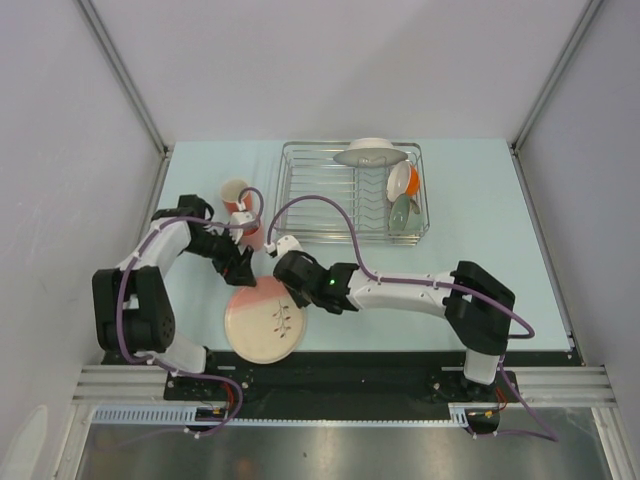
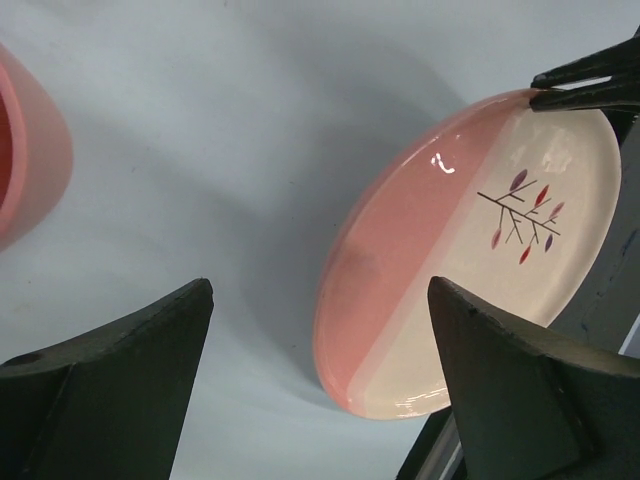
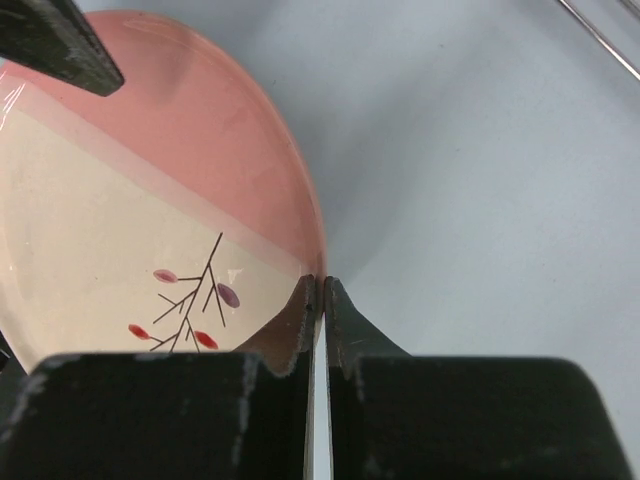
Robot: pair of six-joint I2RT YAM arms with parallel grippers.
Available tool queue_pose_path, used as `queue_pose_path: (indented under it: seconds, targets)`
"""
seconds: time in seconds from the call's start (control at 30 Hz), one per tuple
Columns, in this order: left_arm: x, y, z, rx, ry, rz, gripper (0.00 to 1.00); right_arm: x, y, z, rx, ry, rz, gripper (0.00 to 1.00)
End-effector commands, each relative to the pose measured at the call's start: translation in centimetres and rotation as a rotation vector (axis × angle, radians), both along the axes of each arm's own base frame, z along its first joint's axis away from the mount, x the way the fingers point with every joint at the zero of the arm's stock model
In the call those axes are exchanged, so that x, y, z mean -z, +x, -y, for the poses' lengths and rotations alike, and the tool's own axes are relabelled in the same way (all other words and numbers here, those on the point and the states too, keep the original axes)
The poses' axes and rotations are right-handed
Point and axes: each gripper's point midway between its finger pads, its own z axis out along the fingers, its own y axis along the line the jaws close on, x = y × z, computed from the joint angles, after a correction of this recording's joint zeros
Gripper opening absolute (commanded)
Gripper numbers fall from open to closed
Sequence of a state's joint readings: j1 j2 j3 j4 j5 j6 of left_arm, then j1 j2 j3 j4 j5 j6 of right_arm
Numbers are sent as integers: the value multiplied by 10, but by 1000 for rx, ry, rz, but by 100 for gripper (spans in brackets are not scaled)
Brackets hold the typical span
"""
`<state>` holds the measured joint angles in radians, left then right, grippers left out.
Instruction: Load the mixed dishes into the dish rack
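Note:
The cream-and-pink plate (image 1: 265, 318) with its leaf sprig sits tilted near the table's front edge. My right gripper (image 1: 288, 285) is shut on its rim, and in the right wrist view the jaws (image 3: 322, 283) pinch the plate's (image 3: 150, 200) pink edge. My left gripper (image 1: 243, 273) stands open at the plate's far left rim, holding nothing. In the left wrist view the plate (image 2: 450, 260) lies between and beyond its fingers (image 2: 120, 380). Two orange cups (image 1: 235, 195) stand behind it. The dish rack (image 1: 352, 235) holds a large white plate (image 1: 372, 153), a white-and-orange bowl (image 1: 403, 180) and a pale green bowl (image 1: 402, 212).
One orange cup (image 2: 25, 150) stands close to the left gripper's left side. The rack's left half has bare tines (image 1: 310, 190). Grey walls close in the table on three sides. The arms' bases and a black rail (image 1: 330, 375) run along the near edge.

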<state>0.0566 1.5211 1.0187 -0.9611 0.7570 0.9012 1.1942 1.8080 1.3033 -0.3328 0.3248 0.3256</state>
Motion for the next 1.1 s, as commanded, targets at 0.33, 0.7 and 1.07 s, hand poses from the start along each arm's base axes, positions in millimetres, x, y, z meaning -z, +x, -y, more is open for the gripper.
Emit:
queue_pose_path:
  seconds: [0.33, 0.7, 1.07]
  targets:
    - [-18, -13, 23, 169, -212, -122, 90, -85, 16, -33, -32, 120, 158, 0]
    - [-26, -33, 27, 243, -281, -194, 59, -100, 34, -46, -36, 116, 218, 0]
    - [-27, -33, 25, 244, -263, -192, 13, -116, 81, -46, 37, 143, 275, 0]
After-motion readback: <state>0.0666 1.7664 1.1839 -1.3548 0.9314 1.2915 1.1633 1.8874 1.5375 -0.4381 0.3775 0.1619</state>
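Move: The plate hangs from the right hand, which pinches its right-hand rim; its middle is about 7 cm to that hand's left, 5 cm back and 2 cm lower. From the open left hand the plate's middle lies some 9 cm back, 5 cm right and 3 cm below. The pink cup stands roughly 9 cm ahead of the left hand and 2 cm right, with the orange cup about 17 cm ahead and 1 cm left. Back and a little to the right, about 3 cm in all, the left hand comes to the pink far-left rim of the plate, turning some 20 degrees (partly clockwise), and closes its wide-open fingers to pinch that rim. Meanwhile the right hand keeps its pinch, lifting about 6 cm with some leftward travel, then easing forward and sinking slightly. ##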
